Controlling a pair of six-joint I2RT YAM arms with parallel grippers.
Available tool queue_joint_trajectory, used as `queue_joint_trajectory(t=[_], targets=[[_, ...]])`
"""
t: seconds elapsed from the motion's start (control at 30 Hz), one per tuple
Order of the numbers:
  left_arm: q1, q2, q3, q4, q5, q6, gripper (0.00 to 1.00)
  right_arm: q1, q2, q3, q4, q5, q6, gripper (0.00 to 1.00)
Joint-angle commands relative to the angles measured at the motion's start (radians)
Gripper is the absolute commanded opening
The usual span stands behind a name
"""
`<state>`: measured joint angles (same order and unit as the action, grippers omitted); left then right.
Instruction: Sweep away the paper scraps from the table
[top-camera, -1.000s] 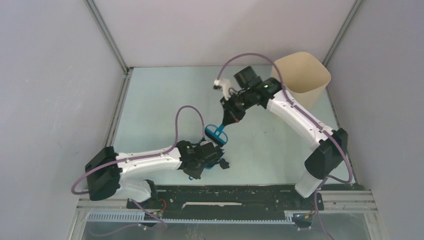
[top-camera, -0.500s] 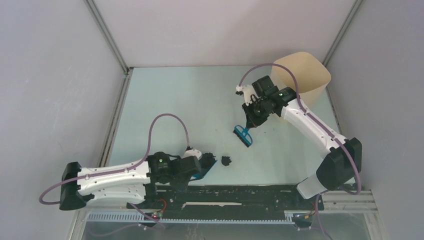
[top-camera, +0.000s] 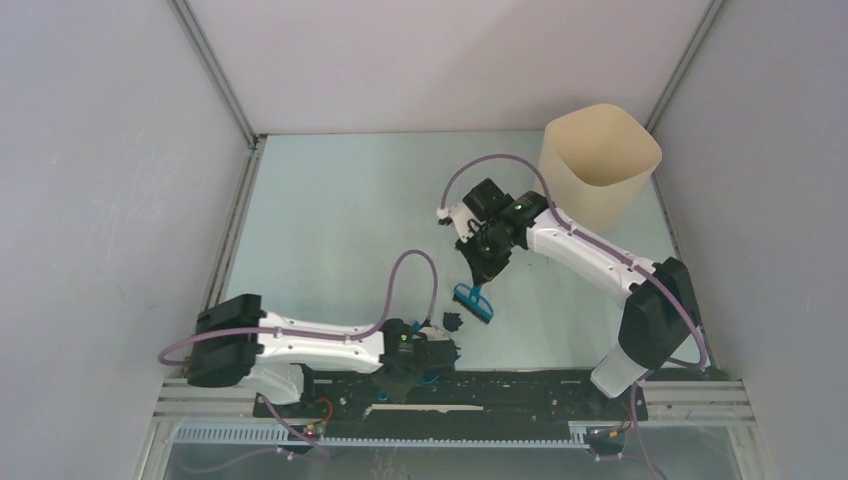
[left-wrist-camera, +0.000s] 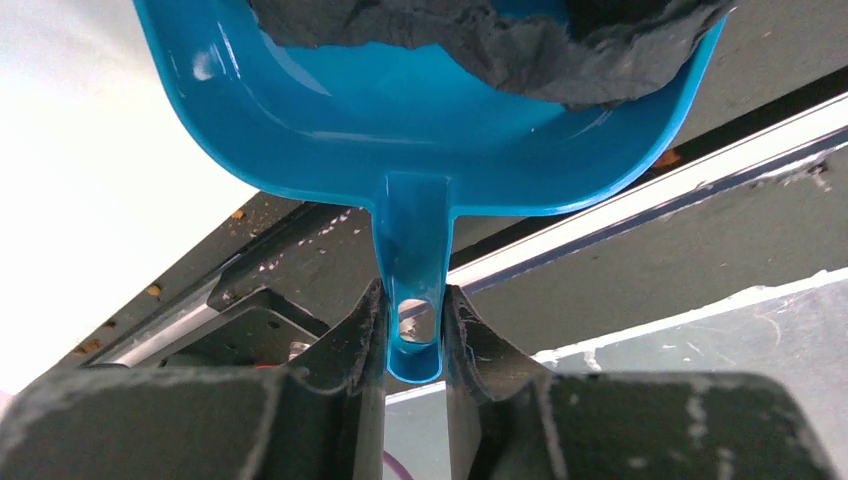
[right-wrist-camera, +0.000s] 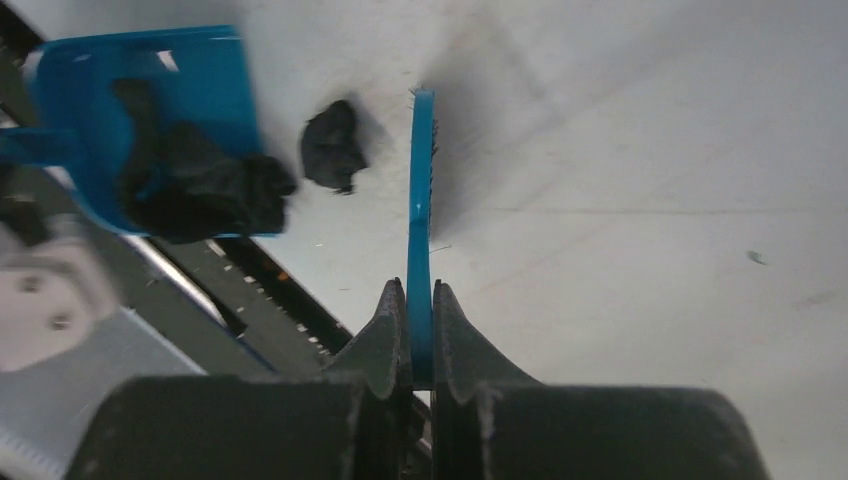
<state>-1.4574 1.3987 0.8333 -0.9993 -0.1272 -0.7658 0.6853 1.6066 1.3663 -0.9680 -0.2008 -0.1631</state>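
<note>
My left gripper (left-wrist-camera: 415, 305) is shut on the handle of the blue dustpan (left-wrist-camera: 420, 140), which holds dark crumpled paper scraps (left-wrist-camera: 500, 40). In the top view this gripper (top-camera: 432, 352) sits low at the table's near edge. My right gripper (right-wrist-camera: 421, 297) is shut on the thin blue handle of the hand brush (right-wrist-camera: 422, 200). The brush head (top-camera: 472, 302) rests on the table (top-camera: 330, 220), just right of a loose dark paper scrap (top-camera: 452, 321). From the right wrist that scrap (right-wrist-camera: 332, 147) lies between the brush and the mouth of the dustpan (right-wrist-camera: 215, 70).
A tall beige bin (top-camera: 598, 160) stands at the back right corner. A black rail (top-camera: 520, 385) with the arm bases runs along the near edge, right behind the dustpan. Metal rails and grey walls border the table left and right.
The right arm swung the brush left and nearer, down beside the dark scrap. The left arm shifted the dustpan right along the near edge.
</note>
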Motion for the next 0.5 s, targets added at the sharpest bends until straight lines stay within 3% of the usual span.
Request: queue_joint_trajectory(t=[0.0, 0.1, 0.23, 0.47], targets=[[-0.003, 0.105, 0.105, 0.027, -0.011, 0.075, 0.00, 0.052, 0.016, -0.018, -0.004, -0.186, 0.021, 0.00], [-0.001, 0.148, 0.143, 0.047, -0.025, 0.098, 0.00, 0.060, 0.006, -0.020, -0.024, -0.394, 0.018, 0.00], [-0.001, 0.166, 0.158, 0.083, -0.072, 0.101, 0.00, -0.018, -0.059, -0.019, -0.029, -0.534, 0.028, 0.00], [-0.029, 0.103, 0.132, 0.203, -0.236, 0.117, 0.00, -0.213, -0.258, -0.016, -0.017, -0.279, -0.015, 0.00]])
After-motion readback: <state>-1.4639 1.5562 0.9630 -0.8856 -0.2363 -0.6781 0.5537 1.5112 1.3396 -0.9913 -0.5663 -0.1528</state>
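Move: The small dark paper scrap lies on the table about 5 cm back and 3 cm left of the right hand, roughly 11 cm below it; from the left hand it is some 12 cm ahead and 12 cm to the right, about 3 cm lower. The dustpan's blade, already holding bigger scraps, has its middle about 7 cm ahead and 6 cm right of the left hand, its mouth facing the small scrap. The right hand, still gripping the brush, sweeps back and left by about 6 and 4 cm towards the dustpan, swinging the brush end the same way by some 20 degrees, then turns back forward and right while lifting about 4 cm. Meanwhile the left hand keeps hold of the handle and slides the dustpan about 5 cm to the right and slightly forward, mouth first, low over the table towards the brush and the small scrap. ##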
